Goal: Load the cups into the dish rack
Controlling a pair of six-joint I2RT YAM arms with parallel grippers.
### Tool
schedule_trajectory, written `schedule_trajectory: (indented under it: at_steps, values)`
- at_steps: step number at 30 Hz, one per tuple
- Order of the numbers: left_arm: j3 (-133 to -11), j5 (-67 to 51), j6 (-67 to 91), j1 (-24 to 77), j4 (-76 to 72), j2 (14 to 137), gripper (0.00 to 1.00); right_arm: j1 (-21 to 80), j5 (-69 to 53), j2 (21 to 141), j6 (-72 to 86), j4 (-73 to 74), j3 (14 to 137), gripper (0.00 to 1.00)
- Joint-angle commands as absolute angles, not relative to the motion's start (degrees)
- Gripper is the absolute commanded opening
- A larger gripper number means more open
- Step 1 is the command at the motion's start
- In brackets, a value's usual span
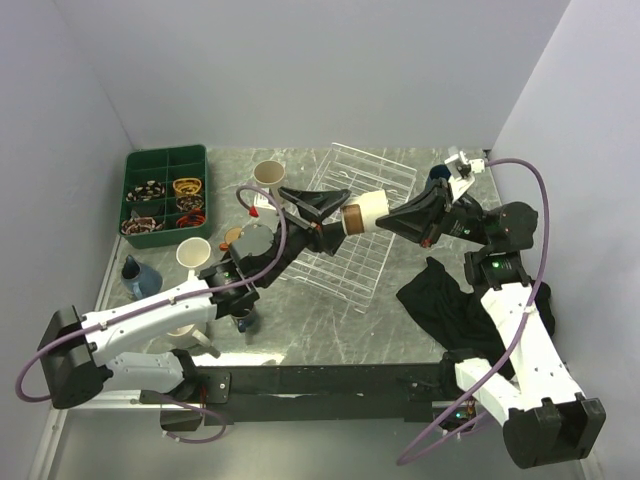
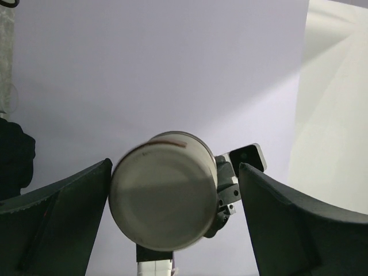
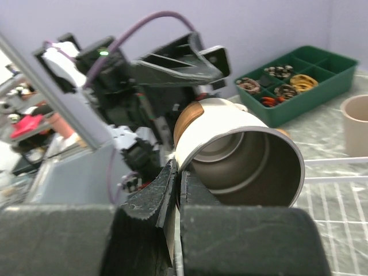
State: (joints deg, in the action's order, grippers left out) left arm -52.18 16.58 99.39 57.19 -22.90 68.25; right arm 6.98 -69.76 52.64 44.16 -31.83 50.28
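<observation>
A brown-and-cream cup [image 1: 363,213] is held sideways in the air above the white wire dish rack [image 1: 380,167]. My right gripper [image 1: 388,220] is shut on its rim, one finger inside the mouth and one outside, as the right wrist view shows [image 3: 177,170]. My left gripper [image 1: 335,212] is open with the cup's base end between its fingers. In the left wrist view the cup's base [image 2: 163,195] sits close to the left finger [image 2: 63,215], with a gap to the right finger [image 2: 299,224].
A tall beige tumbler [image 1: 268,177] stands left of the rack. A white mug [image 1: 193,253], a small orange cup [image 1: 233,238] and a dark mug [image 1: 245,320] stand by the left arm. A green compartment tray [image 1: 165,160] is far left. Black cloth [image 1: 440,300] lies right.
</observation>
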Motion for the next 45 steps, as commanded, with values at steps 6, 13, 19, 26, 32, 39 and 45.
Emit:
schedule_trajectory:
  at_steps: [6, 13, 19, 26, 32, 39, 45]
  values:
    - [-56.59, 25.57, 105.2, 59.5, -23.12, 69.69, 0.98, 8.7, -60.48, 52.03, 24.19, -16.81, 54.75, 0.0]
    - [-60.73, 28.21, 106.96, 60.29, -19.16, 73.2, 0.98, 10.11, -55.11, 51.94, 18.2, -8.98, 57.13, 0.0]
    - [-62.23, 28.12, 106.96, 60.38, -20.39, 75.32, 0.9, 10.46, -54.05, 51.15, 16.17, -8.26, 55.9, 0.0]
    - [-61.7, 28.47, 105.3, 60.38, -23.9, 75.32, 0.71, 10.55, -54.14, 50.01, 14.5, -7.21, 54.49, 0.0]
    - [-59.24, 30.58, 99.41, 60.47, -29.87, 73.22, 0.38, 10.55, -56.6, 48.96, 14.68, -7.38, 53.09, 0.08]
    - [-56.43, 31.46, 90.79, 59.24, -34.19, 70.23, 0.19, 9.5, -57.48, 47.64, 15.38, -6.6, 52.47, 0.7]
    - [-54.41, 29.98, 87.54, 56.52, -32.27, 67.59, 0.15, 6.6, -60.46, 45.88, 13.54, -2.31, 54.75, 0.89]
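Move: The right gripper pinches the white-and-tan cup by its rim, its base facing the open left gripper. The cup's middle lies about 5 cm to the left hand's right, 1 cm back and level in height; the left gripper is some 8 cm left of the right hand and 3 cm ahead, also level. From the left hand, the dish rack is about 18 cm ahead, 3 cm right and 33 cm below; the tall beige cup is roughly 25 cm ahead, 18 cm left and 31 cm below. Bring the left gripper about 3 cm forward and 2 cm right onto the cup's base while the right carries the cup some 4 cm forward, turning clockwise about 15 degrees. Close the left fingers around the base; then open the right wide to free the rim, easing it slightly back, as the left draws the cup left and up. ##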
